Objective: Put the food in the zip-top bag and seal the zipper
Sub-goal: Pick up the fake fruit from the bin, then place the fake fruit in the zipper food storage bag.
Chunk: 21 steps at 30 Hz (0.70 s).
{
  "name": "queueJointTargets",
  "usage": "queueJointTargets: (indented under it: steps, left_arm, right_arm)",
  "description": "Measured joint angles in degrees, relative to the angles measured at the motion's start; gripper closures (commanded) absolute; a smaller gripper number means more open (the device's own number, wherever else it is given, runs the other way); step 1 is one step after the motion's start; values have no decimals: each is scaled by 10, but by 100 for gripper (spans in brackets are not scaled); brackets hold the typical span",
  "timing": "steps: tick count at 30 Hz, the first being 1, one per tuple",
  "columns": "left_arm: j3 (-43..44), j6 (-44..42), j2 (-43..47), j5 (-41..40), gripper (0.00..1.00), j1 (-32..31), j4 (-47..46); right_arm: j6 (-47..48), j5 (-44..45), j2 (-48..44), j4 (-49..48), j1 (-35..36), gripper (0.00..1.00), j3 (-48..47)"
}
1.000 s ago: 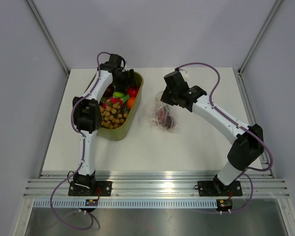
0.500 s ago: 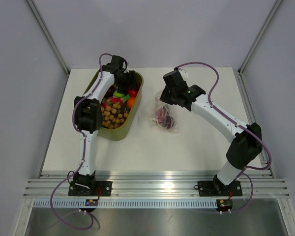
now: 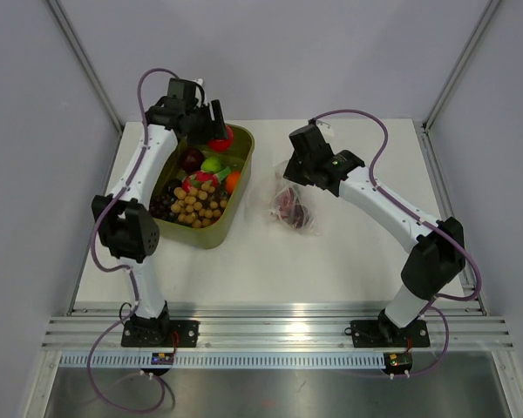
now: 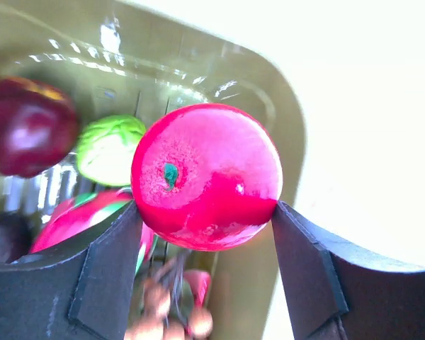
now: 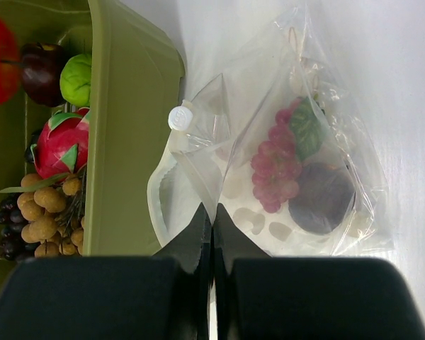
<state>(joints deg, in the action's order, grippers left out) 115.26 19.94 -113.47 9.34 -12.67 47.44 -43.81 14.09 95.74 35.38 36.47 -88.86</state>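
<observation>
My left gripper (image 3: 216, 131) is shut on a glossy red apple (image 3: 220, 137) and holds it above the far end of the olive-green tub (image 3: 237, 202). In the left wrist view the apple (image 4: 207, 173) sits between both fingers (image 4: 106, 269). The clear zip-top bag (image 3: 293, 207) lies right of the tub with its mouth open toward it. It holds a pink grape bunch (image 5: 275, 168) and a dark purple fruit (image 5: 322, 198). My right gripper (image 5: 212, 212) is shut on the bag's upper mouth edge. The zipper strip (image 5: 154, 205) curves open, with a white slider (image 5: 177, 117).
The tub (image 5: 127, 142) holds a dark red fruit (image 3: 192, 158), a green one (image 3: 211, 164), an orange one (image 3: 233, 180), a pink dragon fruit (image 5: 57, 145) and brown longan clusters (image 3: 199, 205). Grey walls stand close on the left, right and back.
My left gripper has risen out of the tub with the red apple in it, and its elbow has swung left. The right arm and the bag have barely moved.
</observation>
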Motion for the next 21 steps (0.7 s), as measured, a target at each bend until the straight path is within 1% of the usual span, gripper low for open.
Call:
queueJointTargets:
  steps: [3, 5, 10, 14, 21]
  left_arm:
    - [-26, 0, 68, 1, 88, 3, -10]
    - [-59, 0, 113, 12, 88, 3, -17]
    - [-165, 3, 205, 70, 88, -7, -36]
    - [-214, 14, 235, 127, 88, -32, -45]
    - [-308, 50, 254, 204, 87, -99, -101]
  right_arm:
    - [1, 0, 0, 0, 0, 100, 0]
    - [1, 0, 0, 0, 0, 100, 0]
    - [1, 0, 0, -1, 0, 100, 0]
    - [1, 0, -3, -4, 0, 100, 4]
    - [0, 0, -18, -7, 0, 100, 19]
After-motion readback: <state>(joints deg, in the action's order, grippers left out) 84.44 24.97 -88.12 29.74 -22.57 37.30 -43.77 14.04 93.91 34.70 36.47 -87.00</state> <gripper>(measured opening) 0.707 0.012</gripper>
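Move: The left hand already holds the tomato above the bin. The bag's mouth lies about 12 cm back, 13 cm to its right and 5 cm lower; the fruit already in the bag is some 17 cm back, 19 cm right and 13 cm down. The orange in the bin sits 9 cm back, 2 cm right, 12 cm down. From the right hand, which still pinches the bag, the mouth is 3 cm left, 1 cm back and 4 cm down. Rising first, the left hand carries the tomato about 16 cm back and 9 right, towards the bag's mouth. ##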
